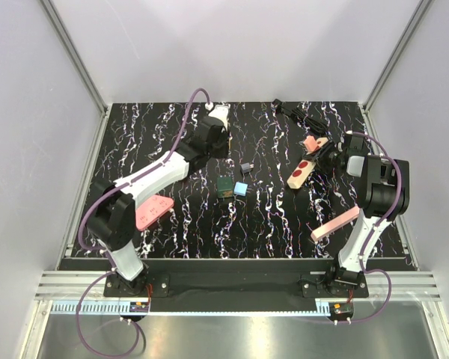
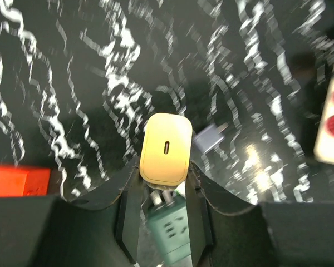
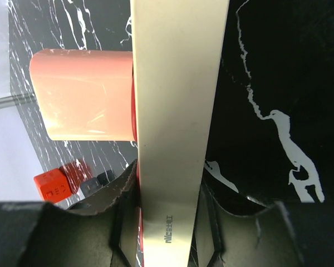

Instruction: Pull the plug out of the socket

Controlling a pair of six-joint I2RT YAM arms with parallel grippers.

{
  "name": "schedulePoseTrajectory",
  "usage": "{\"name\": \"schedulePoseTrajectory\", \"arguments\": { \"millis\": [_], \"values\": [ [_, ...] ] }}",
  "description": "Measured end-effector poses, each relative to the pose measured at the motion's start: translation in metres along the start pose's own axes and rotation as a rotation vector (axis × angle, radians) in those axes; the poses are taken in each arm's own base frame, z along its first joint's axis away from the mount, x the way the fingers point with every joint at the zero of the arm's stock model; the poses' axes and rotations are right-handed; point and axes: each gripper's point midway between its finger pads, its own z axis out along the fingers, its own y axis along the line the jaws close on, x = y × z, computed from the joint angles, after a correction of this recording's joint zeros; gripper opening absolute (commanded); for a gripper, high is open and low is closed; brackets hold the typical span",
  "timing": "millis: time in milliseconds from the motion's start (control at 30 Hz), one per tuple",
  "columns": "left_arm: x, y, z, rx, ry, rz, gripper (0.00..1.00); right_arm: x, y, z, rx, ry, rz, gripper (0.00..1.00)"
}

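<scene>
My right gripper (image 1: pixel 331 154) is shut on the socket (image 1: pixel 302 170), a long beige strip with red round outlets. In the right wrist view the socket (image 3: pixel 178 83) runs up between my right gripper's (image 3: pixel 167 192) fingers. A pink plug (image 3: pixel 83 94) sticks out of its red face. The top view shows that pink plug (image 1: pixel 312 141) at the strip's far end. My left gripper (image 1: pixel 218 114) is at the back middle, far from the socket. It is shut on a pale yellow-orange plug (image 2: pixel 166 147) whose metal prongs show beneath it, held above the table.
A green adapter (image 1: pixel 224 187), a blue cube (image 1: pixel 241 188) and a small grey adapter (image 1: pixel 246 167) lie mid-table. Flat pink bars lie at the left (image 1: pixel 153 212) and the right (image 1: pixel 335 224). Black cables (image 1: pixel 303 116) sit at the back right. A red block (image 2: pixel 16 181) lies nearby.
</scene>
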Motion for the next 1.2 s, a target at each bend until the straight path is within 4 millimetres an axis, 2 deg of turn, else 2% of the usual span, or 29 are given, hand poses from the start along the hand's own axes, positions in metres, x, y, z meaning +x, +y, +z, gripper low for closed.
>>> {"name": "schedulePoseTrajectory", "arguments": {
  "millis": [67, 200, 333, 467, 533, 567, 600, 633, 733, 833, 1067, 1200],
  "values": [
    [0.012, 0.008, 0.005, -0.02, 0.053, 0.006, 0.05, 0.001, 0.001, 0.0, -0.006, 0.006, -0.003, 0.0],
    [0.03, 0.011, 0.026, -0.026, 0.137, 0.013, 0.06, 0.002, 0.001, 0.0, -0.008, 0.009, -0.006, 0.0],
    [0.063, 0.012, 0.04, -0.016, 0.237, 0.012, 0.08, 0.002, 0.001, 0.0, -0.012, 0.012, -0.007, 0.0],
    [0.086, 0.01, 0.045, 0.002, 0.314, 0.012, 0.14, 0.004, 0.003, 0.001, -0.028, 0.022, -0.011, 0.0],
    [0.091, 0.007, 0.048, 0.017, 0.332, 0.008, 0.21, 0.004, 0.003, 0.001, -0.03, 0.023, -0.012, 0.0],
    [0.092, 0.007, 0.048, 0.024, 0.337, 0.004, 0.25, 0.004, 0.003, 0.001, -0.031, 0.023, -0.012, 0.0],
    [0.093, 0.006, 0.048, 0.027, 0.342, 0.001, 0.36, 0.004, 0.003, 0.002, -0.032, 0.024, -0.013, 0.0],
    [0.093, 0.007, 0.048, 0.029, 0.346, -0.003, 0.42, 0.004, 0.003, 0.002, -0.032, 0.024, -0.013, 0.0],
    [0.092, 0.009, 0.048, 0.027, 0.348, -0.021, 0.57, 0.005, 0.003, 0.001, -0.034, 0.025, -0.013, 0.0],
    [0.091, 0.012, 0.049, 0.022, 0.348, -0.032, 0.67, 0.005, 0.004, 0.001, -0.036, 0.027, -0.014, 0.0],
    [0.082, 0.011, 0.048, 0.027, 0.328, -0.047, 0.71, 0.006, 0.004, 0.001, -0.04, 0.031, -0.024, 0.0],
    [0.067, 0.002, 0.045, 0.066, 0.288, -0.077, 0.71, 0.009, 0.007, 0.002, -0.048, 0.046, -0.046, 0.0]
  ]
}}
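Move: The left hand, already holding the yellow plug, has its drop spot on bare table roughly 17 cm straight below. Down at table level, the green block lies about 6 cm back, level sideways; the grey plug is some 6 cm to the right and level fore and aft; the blue plug is about 6 cm back and 5 cm right. From the right hand, the drop spot is about 29 cm left, 5 cm back and 2 cm lower. The left fingers let go of the yellow plug over the open table, opening to about double their gap once the hand has sunk some 10 cm, nearly straight down, tipping the fingertips about 20 degrees further down. Then the open hand rises a couple of centimetres. The right hand keeps its grip on the socket, easing about 1 cm left. ##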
